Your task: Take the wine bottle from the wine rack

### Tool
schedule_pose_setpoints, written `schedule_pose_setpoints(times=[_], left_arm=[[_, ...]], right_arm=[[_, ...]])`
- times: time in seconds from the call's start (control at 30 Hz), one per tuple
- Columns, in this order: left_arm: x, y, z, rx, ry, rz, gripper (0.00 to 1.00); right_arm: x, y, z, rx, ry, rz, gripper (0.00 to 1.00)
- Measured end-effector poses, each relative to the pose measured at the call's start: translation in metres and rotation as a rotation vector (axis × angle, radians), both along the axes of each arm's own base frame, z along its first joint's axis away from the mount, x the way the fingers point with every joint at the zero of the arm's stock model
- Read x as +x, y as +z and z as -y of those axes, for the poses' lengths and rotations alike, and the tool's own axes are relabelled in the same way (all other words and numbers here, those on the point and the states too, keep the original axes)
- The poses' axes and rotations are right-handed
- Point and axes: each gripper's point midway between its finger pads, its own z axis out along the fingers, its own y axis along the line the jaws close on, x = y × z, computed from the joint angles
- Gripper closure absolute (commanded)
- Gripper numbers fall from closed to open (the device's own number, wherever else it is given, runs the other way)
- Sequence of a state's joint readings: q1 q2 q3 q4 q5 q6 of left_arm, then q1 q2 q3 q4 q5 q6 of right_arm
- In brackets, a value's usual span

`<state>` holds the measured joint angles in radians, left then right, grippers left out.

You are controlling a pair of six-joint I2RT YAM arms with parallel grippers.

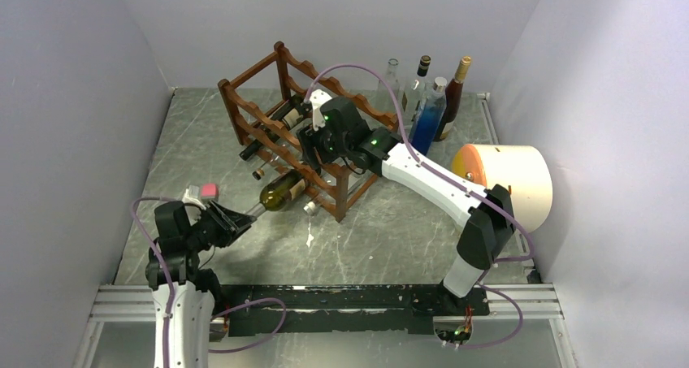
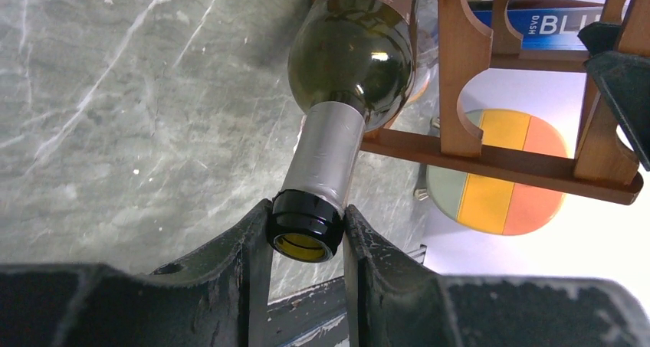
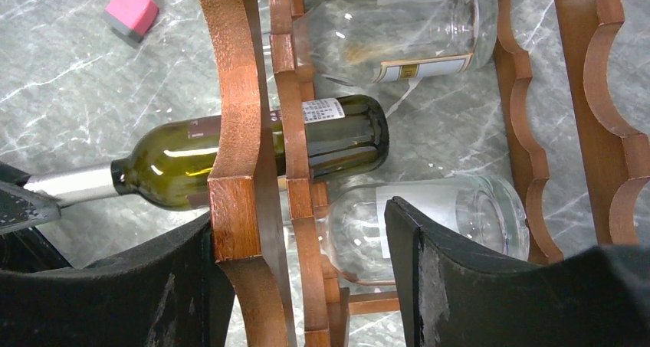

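Note:
The wine rack [image 1: 244, 112] is a reddish-brown wooden frame with wavy rails, standing mid-table. A dark green wine bottle [image 1: 282, 191] with a silver neck lies in its lower front slot, neck sticking out toward the left arm. My left gripper [image 1: 244, 219] is shut on the bottle's black mouth [image 2: 306, 226]; the green body [image 2: 352, 63] still lies in the rack [image 2: 460, 79]. My right gripper [image 1: 313, 132] is open above the rack, its jaws [image 3: 299, 240] straddling a top rail [image 3: 238, 117]. The green bottle [image 3: 169, 159] shows below it.
Two clear bottles [image 3: 398, 33] [image 3: 460, 217] and other dark ones lie in the rack. Several bottles [image 1: 431, 100] stand at the back right. A cream cylinder with a striped face [image 1: 508, 177] lies at the right. A pink block [image 1: 209, 190] sits by my left wrist.

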<state>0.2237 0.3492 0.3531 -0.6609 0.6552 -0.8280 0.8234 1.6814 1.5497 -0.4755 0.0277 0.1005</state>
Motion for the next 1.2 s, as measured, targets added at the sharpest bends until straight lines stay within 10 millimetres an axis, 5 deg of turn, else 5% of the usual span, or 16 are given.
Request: schedule_pose_setpoints(times=[0.37,0.57,0.77,0.93,1.07,1.2], left_arm=[[-0.015,0.034,-0.013,0.125,0.060,0.050,0.93],[-0.025,0.034,-0.014,0.156,0.059,0.041,0.93],[-0.032,0.060,-0.023,0.250,0.074,0.089,0.93],[-0.036,0.057,-0.026,0.283,0.072,0.077,0.93],[-0.037,0.057,-0.027,0.300,0.058,0.075,0.93],[-0.038,0.066,-0.028,0.329,0.044,0.087,0.93]], right_arm=[[0.000,0.001,0.001,0.005,-0.001,0.008,0.31],[0.000,0.001,0.001,0.002,0.002,0.013,0.31],[0.001,0.001,0.002,-0.004,0.001,0.018,0.28],[0.001,0.004,0.004,-0.030,-0.003,0.026,0.23],[0.001,0.025,0.004,-0.057,-0.020,0.070,0.11],[-0.004,0.071,-0.002,-0.059,-0.046,0.178,0.03]])
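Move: The left fingers already hold the wine bottle by the mouth end of its neck. The bottle's middle lies some 8 cm ahead of that hand, 11 cm to its right and 3 cm lower, with the base still in the rack. A silver bottle cap pokes out about 15 cm right, 6 cm ahead and 8 cm below; the pink block sits 10 cm left, 9 cm ahead and 9 cm below. The right hand straddles the near end of the front top rail, about 1 cm back and 1 cm left of its hand point; from it the wine bottle is roughly 4 cm back, 5 cm left and 12 cm below. Keeping its grip on the neck, the left hand draws the wine bottle out past the rack's front, rising about 6.5 cm while pulling back and to the left, and rolls some 20 degrees so that its left side comes up. The right hand stays astride the front top rail for most of this, then opens wider, lifts straight up off the rail by about 7 cm and tips its fingers slightly upward. ##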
